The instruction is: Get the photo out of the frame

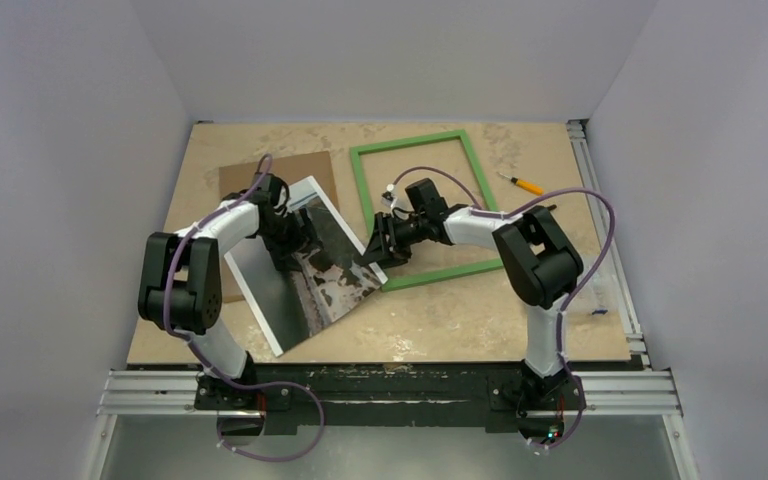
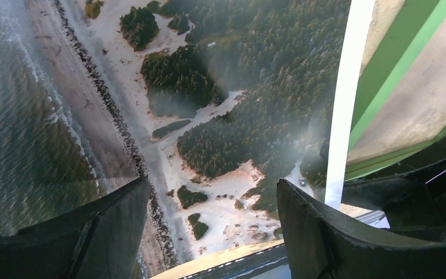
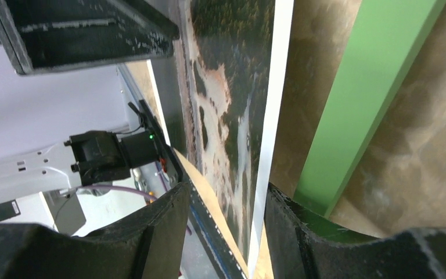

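Observation:
The photo (image 1: 310,285), a landscape print with a white margin, lies at a slant on the table to the left of the green frame (image 1: 417,145), outside it. My left gripper (image 1: 300,240) is over the print's middle and open; in the left wrist view the photo (image 2: 209,104) fills the space between and beyond the fingers (image 2: 110,226). My right gripper (image 1: 373,250) is open at the print's right edge. In its wrist view the photo's white margin (image 3: 270,116) runs between the two parted fingers (image 3: 302,232), with the frame's bar (image 3: 366,99) just beyond.
A brown board (image 1: 245,180) lies partly under the photo's far corner. An orange-handled screwdriver (image 1: 522,183) rests right of the frame. Metal rails run along the table's right side (image 1: 615,250) and near edge (image 1: 390,385). White walls close in the table.

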Controlling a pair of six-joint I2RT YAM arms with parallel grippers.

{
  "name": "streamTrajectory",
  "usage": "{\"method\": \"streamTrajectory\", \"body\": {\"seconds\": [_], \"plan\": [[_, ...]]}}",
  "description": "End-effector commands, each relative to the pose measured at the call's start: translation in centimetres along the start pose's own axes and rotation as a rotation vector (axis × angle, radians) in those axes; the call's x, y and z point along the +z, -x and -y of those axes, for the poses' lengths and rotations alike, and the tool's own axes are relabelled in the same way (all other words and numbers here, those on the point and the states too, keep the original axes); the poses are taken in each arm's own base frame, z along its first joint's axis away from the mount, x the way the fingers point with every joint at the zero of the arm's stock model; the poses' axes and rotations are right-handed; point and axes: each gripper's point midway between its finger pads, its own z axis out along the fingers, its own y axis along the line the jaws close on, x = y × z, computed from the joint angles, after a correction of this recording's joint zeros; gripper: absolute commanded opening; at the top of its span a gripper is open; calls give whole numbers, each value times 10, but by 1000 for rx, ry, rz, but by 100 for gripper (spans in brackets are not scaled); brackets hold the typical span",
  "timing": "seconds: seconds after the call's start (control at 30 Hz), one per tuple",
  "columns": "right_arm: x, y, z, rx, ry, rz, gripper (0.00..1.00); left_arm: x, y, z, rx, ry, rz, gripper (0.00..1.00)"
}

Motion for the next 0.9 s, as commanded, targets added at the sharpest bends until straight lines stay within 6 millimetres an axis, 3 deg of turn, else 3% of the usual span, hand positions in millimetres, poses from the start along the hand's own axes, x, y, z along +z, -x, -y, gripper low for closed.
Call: {"method": "streamTrajectory", "body": {"seconds": [0.0,0.17,0.37,0.43,0.57,0.73,0.87], "plan": [[8,10,-10,-48,26,-23,49,0,6,11,5,-26,2,77],[22,10,-10,-50,34,-48,45,7,4,8,-5,-24,-20,77],[31,13,-8,-6,23,-21,12,-4,12,17,16,-44,24,77],[30,19,-9,26,12,37,0,-18,17,26,43,-65,65,77],[19,32,-17,111,38,208,0,-63,27,52,103,-136,182,78],[-15,47,-11,223,69,406,0,-121,31,79,165,-224,325,78],[-46,59,-2,249,42,531,0,-138,25,82,189,-239,360,78]]}}
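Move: The photo's right-hand edge runs between the right hand's half-open fingers, its grasping spot roughly level ahead, 2 cm left and 2 cm below. From this hand, the photo's near-right corner is about 5 cm back and 2 cm right; the green frame's near-left corner is some 7 cm back and 2 cm right. The left hand is low over the photo, with that edge spot about 16 cm to its right, level ahead and 1 cm lower. Left and down by about 2.5 cm each, the right hand slides its fingers farther over the photo's right-hand edge and shuts them on it, then draws back about 4 cm to the right, rising slightly and turning clockwise some 20 degrees with the edge pinched. The left hand stays low over the photo, fingers open, until that pinch is made, then lifts quickly about 14 cm and a little forward, its fingertips swinging forward. ##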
